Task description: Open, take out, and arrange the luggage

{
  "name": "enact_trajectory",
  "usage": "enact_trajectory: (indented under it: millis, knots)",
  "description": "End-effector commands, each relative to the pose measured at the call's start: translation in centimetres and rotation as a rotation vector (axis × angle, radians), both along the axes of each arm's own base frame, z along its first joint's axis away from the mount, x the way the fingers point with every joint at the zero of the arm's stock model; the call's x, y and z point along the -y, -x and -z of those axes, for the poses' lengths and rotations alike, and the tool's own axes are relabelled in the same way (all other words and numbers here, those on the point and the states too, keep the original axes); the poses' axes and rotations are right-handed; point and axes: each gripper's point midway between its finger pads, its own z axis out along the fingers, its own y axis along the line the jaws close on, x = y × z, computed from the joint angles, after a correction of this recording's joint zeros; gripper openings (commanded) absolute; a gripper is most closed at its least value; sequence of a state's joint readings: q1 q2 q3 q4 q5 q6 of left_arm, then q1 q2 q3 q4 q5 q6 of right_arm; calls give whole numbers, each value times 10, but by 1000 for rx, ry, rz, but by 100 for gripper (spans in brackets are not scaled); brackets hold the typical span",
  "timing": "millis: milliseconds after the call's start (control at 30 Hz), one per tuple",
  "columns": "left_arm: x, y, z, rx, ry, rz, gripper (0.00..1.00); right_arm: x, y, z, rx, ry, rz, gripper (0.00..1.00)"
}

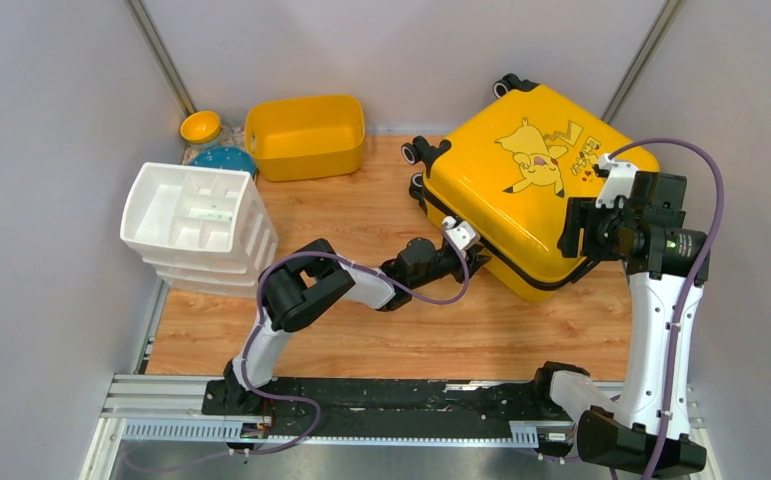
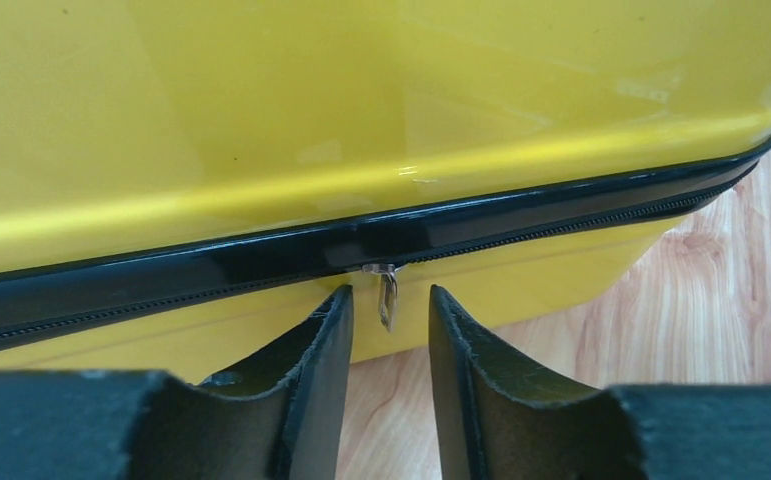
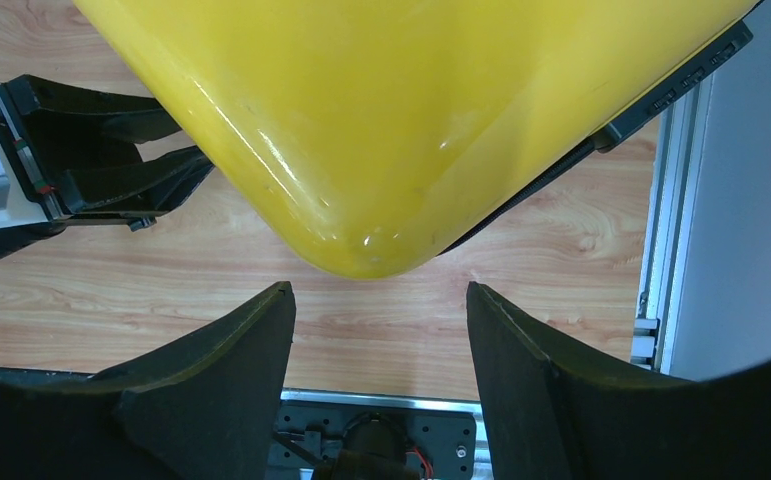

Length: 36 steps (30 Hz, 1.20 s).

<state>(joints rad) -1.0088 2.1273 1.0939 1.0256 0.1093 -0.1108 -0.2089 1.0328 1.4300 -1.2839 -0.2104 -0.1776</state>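
The luggage is a yellow hard-shell suitcase with a cartoon print, lying shut and askew at the back right of the wooden table. In the left wrist view its black zipper trim runs across the yellow shell. A small metal zipper pull hangs from the trim. My left gripper is open at the case's near side, a finger on each side of the pull with a gap to both. My right gripper is open and empty, hovering over the case's near right corner, also in the top view.
A plain yellow tub stands at the back. A white compartmented organiser sits at the left, with a small yellow bowl and a teal object behind it. Grey walls close in both sides. A metal rail runs along the near edge.
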Motion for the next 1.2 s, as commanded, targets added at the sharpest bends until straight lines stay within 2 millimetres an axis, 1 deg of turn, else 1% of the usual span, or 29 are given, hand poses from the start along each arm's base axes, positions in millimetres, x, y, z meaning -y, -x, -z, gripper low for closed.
enact_trajectory:
  millis: [0, 67, 100, 167, 200, 233, 267, 333, 367, 400, 433, 467, 500, 533, 567, 600, 667, 700, 733, 767, 833, 867, 900, 933, 967, 1000, 1067, 1133, 1167]
  knots:
    - [16, -9, -31, 20, 93, -37, 38, 5, -1, -7, 28, 32, 5, 68]
    - [15, -8, -34, 14, 101, -40, 31, 6, -2, -7, 29, 34, 9, 68]
    - [13, -8, -35, 12, 106, -44, 19, 6, -2, -6, 26, 34, 7, 68]
    - [11, -7, -36, 14, 109, -49, 12, 6, -3, -5, 27, 36, 7, 68]
    - [7, -7, -40, 21, 119, -56, 2, 7, -3, -4, 26, 38, 7, 68]
    - [5, -6, -42, 26, 122, -59, 0, 7, -3, -3, 23, 36, 8, 68]
    - [3, -6, -47, 31, 128, -65, 0, 7, -4, -3, 24, 38, 7, 68]
    - [-3, -8, -44, 21, 113, -90, 0, 7, -6, -1, 24, 37, 6, 68]
    - [-6, -7, -49, 22, 117, -91, 0, 6, -6, 0, 22, 29, 2, 67]
    - [-14, -13, -42, 5, 93, -128, 0, 5, -7, -1, 26, 26, 2, 67]
    - [-18, -16, -41, -19, 94, -141, 0, 5, -9, -2, 32, 23, 2, 67]
    - [-23, -19, -46, -27, 98, -148, 0, 4, -11, -2, 32, 16, -4, 67]
    - [-30, -21, -37, -49, 74, -160, 0, 3, -12, -3, 35, 12, -4, 67]
    - [-40, -30, -36, -59, 70, -183, 0, 3, -14, -3, 39, 10, -6, 67]
    - [-47, -32, -39, -61, 72, -192, 0, 2, -16, -4, 42, 10, -15, 67]
    - [-54, -33, -32, -70, 50, -189, 0, 1, -17, -5, 44, 10, -29, 67]
    - [-69, -44, -35, -59, 40, -198, 0, -5, -19, -9, 62, -1, -82, 67]
    - [-75, -45, -27, -69, 17, -190, 0, -7, -21, -12, 79, 4, -115, 67]
    - [-80, -49, -27, -71, 12, -196, 0, -10, -25, -15, 94, 3, -139, 67]
    - [-91, -58, -26, -79, 8, -198, 0, -16, -27, -20, 117, -15, -177, 67]
    - [-100, -66, -22, -80, -8, -195, 0, -21, -37, -25, 139, -29, -216, 67]
    - [-110, -77, -19, -77, -16, -219, 0, -28, -41, -30, 153, -62, -248, 67]
    - [-113, -81, -17, -78, -26, -204, 0, -32, -45, -38, 174, -77, -260, 67]
    - [-116, -86, -16, -67, -36, -206, 0, -33, -53, -38, 165, -97, -266, 67]
    - [-126, -97, -15, -65, -42, -223, 0, -39, -56, -40, 165, -119, -283, 66]
    - [-130, -103, -15, -55, -49, -222, 0, -41, -60, -47, 178, -122, -291, 65]
    - [-137, -114, -14, -38, -64, -214, 0, -45, -67, -43, 152, -134, -299, 65]
    - [-151, -131, -10, -20, -85, -239, 0, -45, -70, -39, 137, -138, -287, 65]
    - [-153, -138, -13, -15, -85, -239, 0, -42, -70, -35, 127, -131, -276, 64]
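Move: The zipper pull hangs between the left hand's open fingertips, only about 1 cm ahead and 1 cm right, at their height. From that hand, the suitcase's middle is some 13 cm ahead and 9 cm right, and its lower wheel 16 cm ahead, 14 cm left and 5 cm lower. From the right hand, the pull is about 7 cm ahead, 12 cm left and 16 cm below; the suitcase's middle is 18 cm ahead, 5 cm left and 15 cm below. The left fingers shut on the zipper pull almost at once, pause briefly, then, still pinching it, draw it left and forward along the suitcase seam towards the wheels, speeding up over about 16 cm while the hand turns some 10 degrees counter-clockwise. The right hand at first hovers over the suitcase's near corner, then moves about 6 cm forward, with some drift left and up, over the suitcase top, turning counter-clockwise with its fingers still open. ##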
